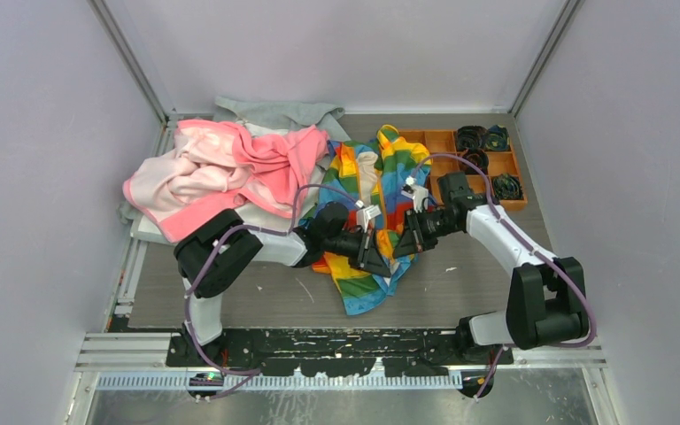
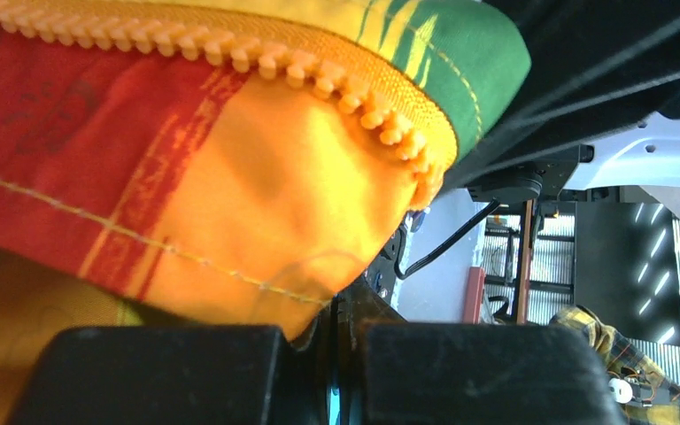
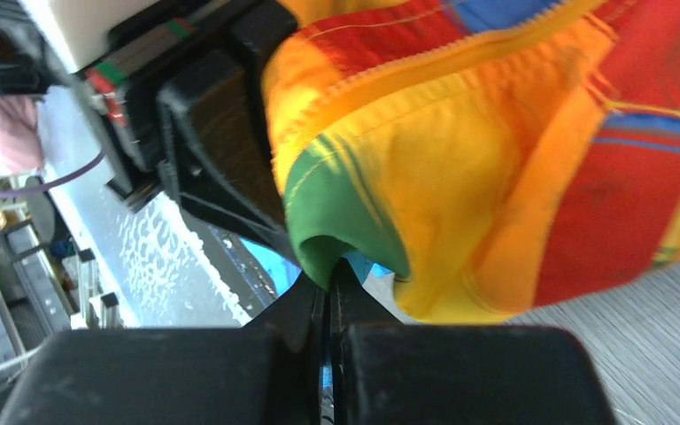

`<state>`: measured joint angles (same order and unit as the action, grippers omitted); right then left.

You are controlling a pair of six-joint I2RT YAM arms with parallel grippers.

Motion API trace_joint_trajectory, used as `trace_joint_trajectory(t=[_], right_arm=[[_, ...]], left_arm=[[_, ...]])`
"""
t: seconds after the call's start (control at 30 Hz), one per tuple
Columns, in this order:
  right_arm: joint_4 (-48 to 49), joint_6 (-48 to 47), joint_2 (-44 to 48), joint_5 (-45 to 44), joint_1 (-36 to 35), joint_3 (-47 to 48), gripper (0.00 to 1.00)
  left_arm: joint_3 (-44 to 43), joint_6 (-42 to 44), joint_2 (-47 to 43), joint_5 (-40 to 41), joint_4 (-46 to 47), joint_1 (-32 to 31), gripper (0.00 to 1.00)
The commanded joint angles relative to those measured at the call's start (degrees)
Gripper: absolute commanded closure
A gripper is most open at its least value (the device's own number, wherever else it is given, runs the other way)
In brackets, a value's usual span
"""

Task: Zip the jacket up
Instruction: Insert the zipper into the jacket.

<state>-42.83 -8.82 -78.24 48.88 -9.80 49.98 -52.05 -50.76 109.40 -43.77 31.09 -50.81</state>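
The rainbow-striped jacket [image 1: 374,212] lies open in the middle of the table, its cream lining showing near the collar. My left gripper [image 1: 374,255] is shut on the jacket's front edge; the left wrist view shows orange cloth [image 2: 257,212] pinched between the jaws [image 2: 336,310], with the orange zipper teeth [image 2: 319,75] running above. My right gripper [image 1: 405,241] is shut on the facing front edge; the right wrist view shows a green and yellow fold [image 3: 345,221] caught at the jaw tips [image 3: 329,282]. The two grippers sit close together, tip to tip. The zipper slider is not visible.
A pink garment [image 1: 226,168] lies heaped at the left, over a grey garment [image 1: 274,115] at the back. An orange tray [image 1: 474,159] with dark rolled items stands at the back right. White walls enclose the table.
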Motion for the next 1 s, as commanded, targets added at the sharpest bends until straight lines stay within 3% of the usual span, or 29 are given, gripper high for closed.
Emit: trace_joint_trajectory(t=[0.0, 0.13, 0.3, 0.43, 0.63, 0.97], right_arm=[[10.5, 5.6, 0.6, -8.0, 0.8, 0.6, 0.99], [9.4, 4.2, 0.7, -7.8, 0.8, 0.7, 0.99], [1.2, -5.8, -2.2, -3.6, 0.4, 3.5, 0.98], [-5.0, -12.9, -3.5, -3.7, 0.3, 5.7, 0.87], [-5.1, -15.7, 1.3, -4.1, 0.2, 4.5, 0.69], [-14.2, -26.4, 7.9, -5.9, 0.1, 7.3, 0.52]], left_arm=[[1.1, 0.5, -1.2, -5.2, -1.8, -1.7, 1.00], [2.4, -0.9, -1.1, -5.8, 0.7, -1.7, 1.00], [3.1, -7.1, 2.4, -7.6, 7.4, -1.7, 1.00], [3.0, -9.4, 3.3, -7.6, 8.7, -1.6, 1.00], [3.4, -11.2, 2.6, -7.7, 8.5, -1.6, 1.00], [3.7, -12.3, 1.5, -8.7, 8.0, -1.6, 1.00]])
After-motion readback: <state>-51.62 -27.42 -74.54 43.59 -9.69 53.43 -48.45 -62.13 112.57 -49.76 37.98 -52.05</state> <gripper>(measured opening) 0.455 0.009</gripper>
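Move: The zipper end stays pinched in the left fingers, with the right front's green hem corner about 4 cm ahead, 2 cm to the right and slightly higher, shut in the right gripper. From the right hand, that zipper end is some 4 cm back, 2 cm left and slightly lower. The left front's loose hem lies roughly 6 cm back, 5 cm left and 7 cm below the left hand. Ease the right gripper some 2 cm down and 1 cm left, then open its fingers to nearly half to let go of the green hem corner, and lift it nearly 3 cm clear while the wrist turns. Keep the left gripper shut on the zipper end; after a brief hold, draw it back about 3 cm and slightly down, rolling the wrist some 13 degrees. ##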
